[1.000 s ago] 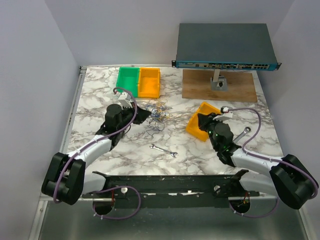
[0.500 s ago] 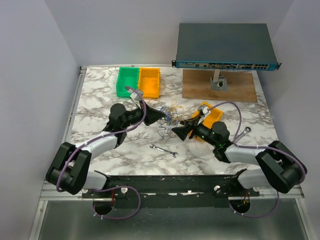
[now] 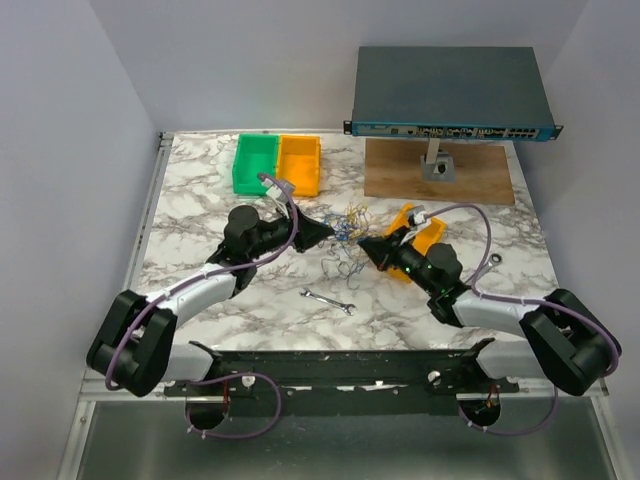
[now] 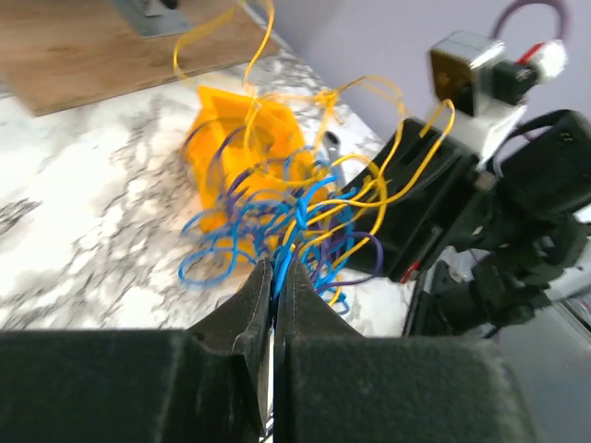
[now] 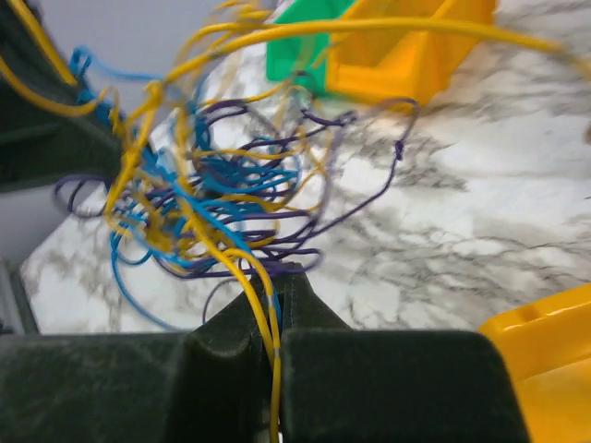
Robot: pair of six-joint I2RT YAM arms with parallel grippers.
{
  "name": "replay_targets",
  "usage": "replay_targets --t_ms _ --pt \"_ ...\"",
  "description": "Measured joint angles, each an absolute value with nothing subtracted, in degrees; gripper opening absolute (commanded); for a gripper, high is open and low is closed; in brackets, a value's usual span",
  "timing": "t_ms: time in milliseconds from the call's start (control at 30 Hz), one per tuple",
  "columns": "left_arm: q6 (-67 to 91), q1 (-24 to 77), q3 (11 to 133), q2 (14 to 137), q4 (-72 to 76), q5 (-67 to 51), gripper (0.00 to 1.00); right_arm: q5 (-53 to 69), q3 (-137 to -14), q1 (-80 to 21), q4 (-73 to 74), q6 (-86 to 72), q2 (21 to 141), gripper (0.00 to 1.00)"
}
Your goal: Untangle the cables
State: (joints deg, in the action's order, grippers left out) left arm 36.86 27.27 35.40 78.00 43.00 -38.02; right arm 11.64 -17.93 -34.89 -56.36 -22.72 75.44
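The cables point(image 3: 347, 232) are a loose tangle of thin blue, yellow and dark purple wires, stretched between my two grippers at mid-table. My left gripper point(image 3: 327, 232) reaches in from the left and is shut on blue strands point(image 4: 282, 242) at the knot's edge. My right gripper point(image 3: 364, 244) comes in from the right and is shut on a yellow wire point(image 5: 261, 293), which runs down between its fingers. In the right wrist view the cables point(image 5: 208, 189) hang in loops just ahead of the jaws. Some loops point(image 3: 340, 262) trail down toward the marble.
A green bin point(image 3: 256, 163) and an orange bin point(image 3: 299, 165) stand at the back left. A small orange bin point(image 3: 418, 238) sits just behind my right gripper. Wrenches lie at the front centre point(image 3: 328, 300) and right point(image 3: 487, 266). A network switch point(image 3: 450, 92) stands over a wooden board point(image 3: 470, 178).
My right gripper swung left from the small orange bin, opened, and closed on a yellow wire. My left gripper moved right with the tangle, which now hangs between both grippers.
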Motion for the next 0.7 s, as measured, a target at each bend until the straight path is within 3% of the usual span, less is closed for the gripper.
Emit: replay_targets --t_ms 167,367,500,600,700 --pt "33.7 28.4 32.0 68.5 33.9 -24.9 0.00 -2.9 -18.1 -36.6 -53.5 -25.5 70.0 0.01" --pt "36.9 28.3 27.2 56.4 26.5 0.5 0.00 -27.9 -18.1 -36.3 -41.2 -32.6 65.8 0.01" --pt "41.5 28.8 23.4 52.1 23.6 11.3 0.00 -33.6 -17.0 -36.7 -39.0 -35.2 63.5 0.01" --pt "42.0 28.9 23.0 52.2 23.2 12.7 0.00 -33.1 -16.0 -36.8 -39.5 -34.7 63.3 0.02" --pt "39.1 28.3 24.4 54.2 23.0 12.1 0.00 -27.1 -15.7 -36.2 -42.6 -30.7 64.4 0.21"
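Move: The cable tangle hangs between my two closed grippers: about 4 cm to the right of my left hand and 3 cm lower, level with it front to back, and about 4 cm left, 2 cm ahead and 2 cm above my right hand. From my right hand, the near orange bin stands roughly 14 cm to the right, 4 cm ahead and 12 cm below. The wrench lies some 14 cm back from my left hand, straight behind and 18 cm below. I pull the tangle apart sideways, keeping both pinches on the cable strands. My left hand sweeps about 13 cm left and slightly forward, its fingers swinging some 50 degrees counter-clockwise to point more forward; my right goes right towards the near orange bin and a little forward, turning clockwise, then eases back left by about a centimetre. ##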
